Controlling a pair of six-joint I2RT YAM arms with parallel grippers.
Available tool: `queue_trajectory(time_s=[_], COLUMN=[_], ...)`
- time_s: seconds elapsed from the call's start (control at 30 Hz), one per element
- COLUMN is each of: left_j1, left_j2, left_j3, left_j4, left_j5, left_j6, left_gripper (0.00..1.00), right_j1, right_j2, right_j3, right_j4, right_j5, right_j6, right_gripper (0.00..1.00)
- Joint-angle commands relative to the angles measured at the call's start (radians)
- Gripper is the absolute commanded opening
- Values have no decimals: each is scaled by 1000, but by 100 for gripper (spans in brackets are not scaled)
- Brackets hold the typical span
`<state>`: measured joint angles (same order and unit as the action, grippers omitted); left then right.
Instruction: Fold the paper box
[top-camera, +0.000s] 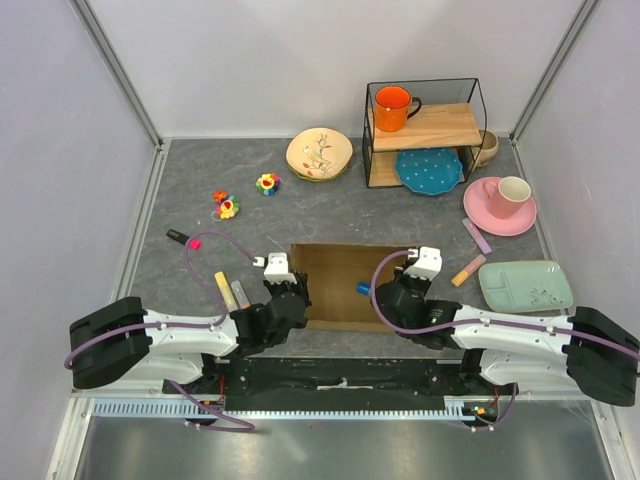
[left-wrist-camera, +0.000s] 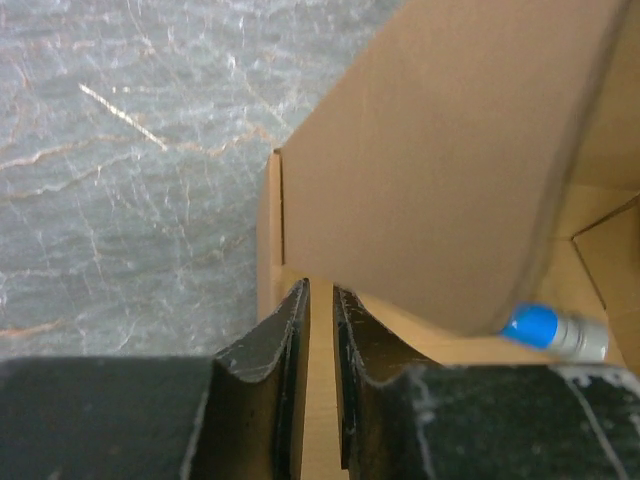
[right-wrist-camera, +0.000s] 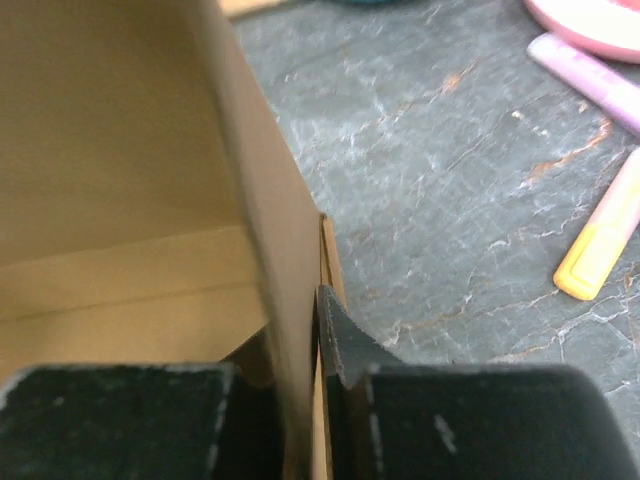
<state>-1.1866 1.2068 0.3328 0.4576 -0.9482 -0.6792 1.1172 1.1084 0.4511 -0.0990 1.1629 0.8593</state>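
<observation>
The paper box (top-camera: 335, 270) is plain brown cardboard, standing partly formed with upright walls on the grey table between my two arms. My left gripper (top-camera: 290, 296) is at its left wall. In the left wrist view the left gripper (left-wrist-camera: 320, 292) is shut on a strip of the paper box (left-wrist-camera: 440, 170), with a big flap leaning over to the right. My right gripper (top-camera: 386, 296) is at the box's right wall. In the right wrist view the right gripper (right-wrist-camera: 302, 300) pinches the upright wall of the paper box (right-wrist-camera: 120, 150), which hides its left finger. A blue-capped marker (left-wrist-camera: 545, 330) lies inside the box.
A wire shelf (top-camera: 425, 125) at the back holds an orange mug (top-camera: 393, 108) and a blue plate (top-camera: 428, 170). A flowered plate (top-camera: 319, 153), a pink cup on a saucer (top-camera: 500, 205), a green tray (top-camera: 525, 285), loose markers (top-camera: 468, 270) and toy flowers (top-camera: 226, 205) lie around.
</observation>
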Motion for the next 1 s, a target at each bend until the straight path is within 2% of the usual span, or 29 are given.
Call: queue_trajectory(time_s=[0.0, 0.27, 0.43, 0.73, 0.83, 0.9, 0.97], left_j1=[-22, -42, -47, -50, -50, -50, -50], left_j2=[13, -3, 0, -1, 11, 22, 31], left_j3=[-32, -31, -17, -2, 20, 40, 55], left_j4=[-28, -95, -122, -207, -247, -275, -332], left_j5=[-50, -93, -107, -152, -167, -179, -196], left_j6=[-109, -134, -135, -171, -184, -203, -230], left_gripper=[21, 22, 22, 23, 23, 23, 24], right_j1=[21, 75, 133, 294, 337, 361, 377], right_j2=[-41, -134, -168, -225, -242, -240, -240], right_j3=[-32, 4, 49, 156, 196, 219, 239], right_j4=[-123, -221, -316, -698, -798, -858, -880], right_j5=[-75, -52, -22, 110, 142, 158, 173], right_j6=[44, 60, 130, 400, 477, 547, 544], right_gripper=[19, 46, 54, 64, 74, 77, 80])
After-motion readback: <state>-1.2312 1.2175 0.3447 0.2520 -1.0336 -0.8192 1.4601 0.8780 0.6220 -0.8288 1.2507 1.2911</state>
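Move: The lid's right flap is between the right fingertips, its middle about 3 cm ahead at hand height, just inside the tray's right wall. The bottle lies in the tray some 6 cm left of the right hand, 5 cm back and 8 cm below; a yellow-pink marker lies level, about 16 cm right and 9 cm down. The left hand has the lid's left flap roughly 3 cm ahead and 1 cm right, at its height. The right fingers let go of the lid's right flap and spread wide as the hand first dips 1 to 2 cm, then backs off towards the base, some 7 cm in all, rising to about 5 cm above its start and turning 10 degrees counter-clockwise. The left hand, opening unchanged, drops a good 2 cm and slightly back beside the left flap, then eases about 1 cm left. ##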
